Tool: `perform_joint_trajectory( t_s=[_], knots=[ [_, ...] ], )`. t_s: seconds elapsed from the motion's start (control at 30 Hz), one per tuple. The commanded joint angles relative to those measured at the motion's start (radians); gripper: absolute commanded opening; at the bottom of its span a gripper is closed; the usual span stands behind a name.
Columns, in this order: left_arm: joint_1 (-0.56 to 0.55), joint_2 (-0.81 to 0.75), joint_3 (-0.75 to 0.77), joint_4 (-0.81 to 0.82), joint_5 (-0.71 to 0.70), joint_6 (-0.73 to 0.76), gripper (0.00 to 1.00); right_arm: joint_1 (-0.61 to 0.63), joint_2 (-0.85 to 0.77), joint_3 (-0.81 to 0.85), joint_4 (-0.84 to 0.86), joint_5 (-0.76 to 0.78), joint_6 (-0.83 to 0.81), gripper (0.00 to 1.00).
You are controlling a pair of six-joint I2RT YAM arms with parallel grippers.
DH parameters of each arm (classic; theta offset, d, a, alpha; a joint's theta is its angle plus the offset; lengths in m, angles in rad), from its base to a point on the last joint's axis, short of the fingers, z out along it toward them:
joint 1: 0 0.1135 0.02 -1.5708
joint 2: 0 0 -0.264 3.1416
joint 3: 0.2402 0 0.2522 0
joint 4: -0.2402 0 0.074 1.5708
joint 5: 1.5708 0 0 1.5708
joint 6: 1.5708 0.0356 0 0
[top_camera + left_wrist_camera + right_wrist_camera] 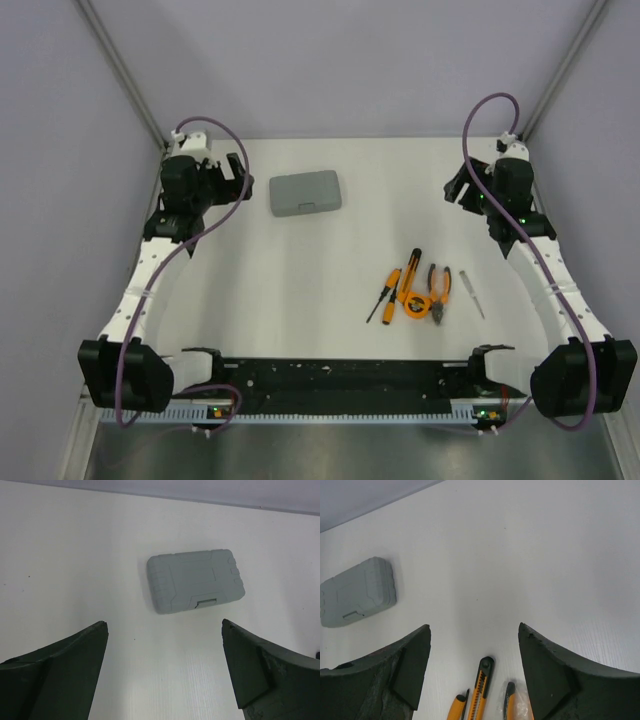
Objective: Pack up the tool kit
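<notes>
The grey case [305, 193] of the tool kit lies closed and flat on the white table toward the back left; it also shows in the left wrist view as the case [195, 581] and in the right wrist view as the case [357, 591]. The orange-and-black tools lie in a cluster at centre right: a screwdriver [383, 296], a utility knife [408, 272], pliers [438, 289], a round tape measure [416, 303]. My left gripper [232, 175] hangs open just left of the case, jaws empty. My right gripper [462, 190] hangs open behind the tools, with the knife's tip [486, 667] below its jaws.
A thin pale tool [472, 292] lies right of the pliers. A black rail [330, 380] runs along the near edge between the arm bases. Grey walls stand behind and to both sides of the table [380, 180].
</notes>
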Motion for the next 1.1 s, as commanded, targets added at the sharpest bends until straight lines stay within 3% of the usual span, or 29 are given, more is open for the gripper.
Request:
perform_joint_trajectory(
  t_s=[0.0,0.13,0.4,0.5,0.73,0.93,1.07],
  knots=[
    [0.004,-0.033,0.022,0.081,0.004,-0.005,0.99,-0.002,-0.007,0.031,0.039,0.012,0.015,0.70],
    [0.004,-0.026,0.054,0.020,-0.004,-0.030,0.99,-0.002,0.010,0.039,0.031,0.077,0.054,0.70],
    [0.006,0.031,0.066,0.067,-0.029,0.030,0.98,-0.002,0.030,0.041,0.049,0.135,0.084,0.73],
    [0.013,0.118,0.134,0.075,0.131,0.068,0.98,-0.001,0.030,0.036,0.057,0.063,0.065,0.75],
    [0.013,0.427,0.396,0.118,0.138,-0.010,0.98,-0.001,0.050,0.034,0.059,-0.188,0.024,0.74],
    [0.013,0.624,0.539,0.210,0.120,0.014,0.97,0.007,0.050,-0.018,0.065,-0.257,0.050,0.72],
    [0.013,0.758,0.585,0.283,0.206,-0.015,0.97,0.025,0.030,-0.058,0.079,-0.302,0.048,0.72]
  ],
)
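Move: From the left hand the grey case lies about 8 cm ahead, 12 cm to the right and 23 cm below. From the right hand the case is some 10 cm ahead, 31 cm to the left and 20 cm below. The utility knife is roughly 10 cm back and 5 cm left of the right hand, the pliers about 14 cm back and 2 cm right, both some 22 cm below. The open left hand reaches some 17 cm forward past the case; the right drifts 4 cm left. ##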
